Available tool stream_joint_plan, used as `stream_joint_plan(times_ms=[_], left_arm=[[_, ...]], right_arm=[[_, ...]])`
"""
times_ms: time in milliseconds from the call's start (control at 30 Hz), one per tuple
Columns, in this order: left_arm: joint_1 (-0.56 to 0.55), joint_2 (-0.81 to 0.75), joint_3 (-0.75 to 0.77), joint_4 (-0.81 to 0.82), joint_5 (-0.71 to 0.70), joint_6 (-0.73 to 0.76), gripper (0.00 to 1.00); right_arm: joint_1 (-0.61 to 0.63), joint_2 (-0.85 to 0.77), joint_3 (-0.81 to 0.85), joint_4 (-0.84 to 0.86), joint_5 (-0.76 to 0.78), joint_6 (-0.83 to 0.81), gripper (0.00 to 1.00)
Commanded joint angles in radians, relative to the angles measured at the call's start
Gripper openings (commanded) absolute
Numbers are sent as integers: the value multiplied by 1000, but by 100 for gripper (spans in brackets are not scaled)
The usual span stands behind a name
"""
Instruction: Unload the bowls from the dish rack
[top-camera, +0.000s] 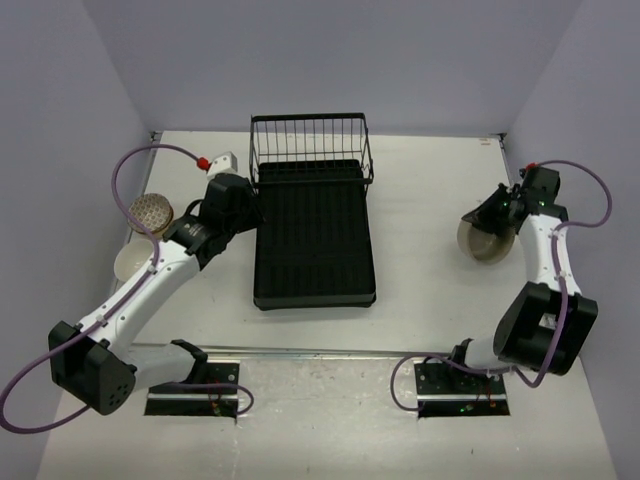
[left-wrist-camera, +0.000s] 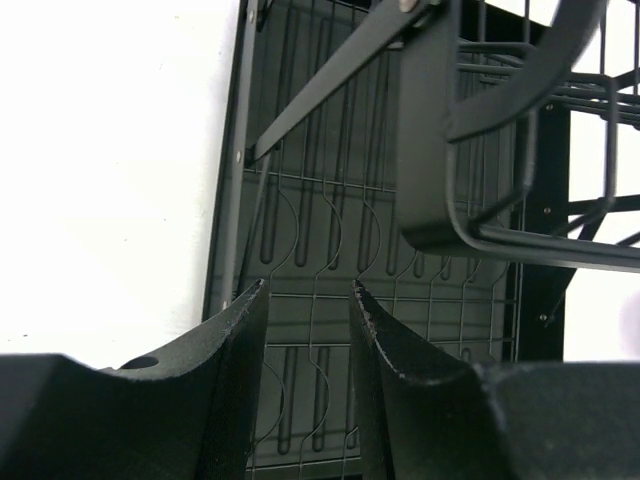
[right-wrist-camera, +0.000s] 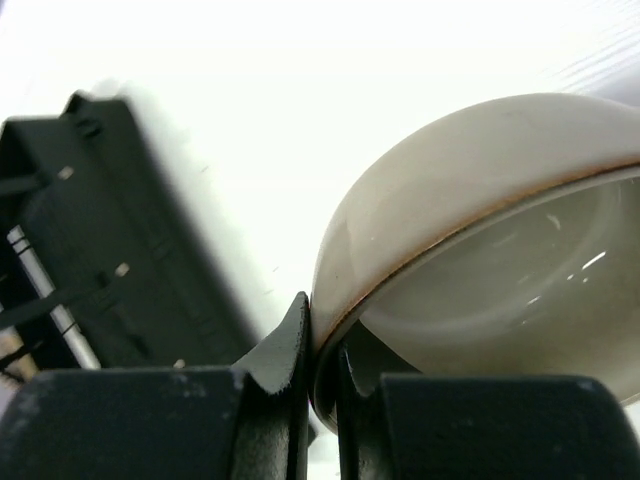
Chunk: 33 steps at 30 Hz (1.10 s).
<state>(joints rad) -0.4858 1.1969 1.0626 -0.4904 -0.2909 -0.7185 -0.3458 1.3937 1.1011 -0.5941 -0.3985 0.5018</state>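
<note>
The black dish rack (top-camera: 315, 240) lies mid-table with its wire basket (top-camera: 310, 145) at the far end; no bowl shows inside it. My left gripper (top-camera: 240, 205) hovers at the rack's far left edge, open and holding nothing. In the left wrist view its fingertips (left-wrist-camera: 305, 290) frame only the gridded rack floor (left-wrist-camera: 330, 230). My right gripper (top-camera: 497, 215) is far right of the rack, shut on the rim of a cream bowl (top-camera: 487, 238) that hangs tilted. The right wrist view shows that bowl (right-wrist-camera: 480, 230) pinched at the rim between the fingers (right-wrist-camera: 322, 340).
Left of the rack, beside my left arm, stand a net-patterned bowl (top-camera: 152, 212) and a cream bowl (top-camera: 132, 262). The rack's corner (right-wrist-camera: 100, 250) shows at the left of the right wrist view. Walls close the table on three sides.
</note>
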Motion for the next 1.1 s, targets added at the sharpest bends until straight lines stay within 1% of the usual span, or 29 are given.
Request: stream_joint_plan(times_ms=[0, 33, 133, 200, 367, 500, 833, 1067], left_arm=[[23, -10, 25, -11, 25, 57, 40], [26, -13, 22, -17, 27, 59, 40], [27, -26, 7, -20, 26, 73, 40], [29, -31, 0, -27, 22, 76, 40], [29, -40, -6, -37, 24, 90, 40], [29, -42, -4, -37, 12, 106, 40], [29, -43, -4, -40, 12, 108, 40], [30, -48, -3, -51, 2, 102, 40]], right_arm=[[-5, 31, 175, -64, 202, -106, 0], [-5, 62, 190, -93, 263, -123, 0], [-5, 109, 236, -144, 357, -152, 0], [-5, 125, 238, -151, 388, -158, 0], [-2, 177, 210, -150, 441, -169, 0], [1, 206, 181, -138, 455, -170, 0], [64, 301, 135, -133, 512, -167, 0], [93, 355, 158, -145, 555, -163, 0]])
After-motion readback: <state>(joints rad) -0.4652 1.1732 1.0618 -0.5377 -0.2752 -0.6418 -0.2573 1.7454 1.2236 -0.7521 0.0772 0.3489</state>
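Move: The right hand holds the large bowl by its rim; the bare table spot it is bound for lies about 8 cm to its right, 6 cm back and 15 cm below. The dish rack, now empty, has its middle some 41 cm to the left of this hand, about level with it and 13 cm lower. From the idle left hand that table spot is roughly 64 cm to the right, 4 cm back and 20 cm down. Right hand, still pinching the bowl, swings 7 cm right, then sinks 11 cm towards the table, tipping down. ##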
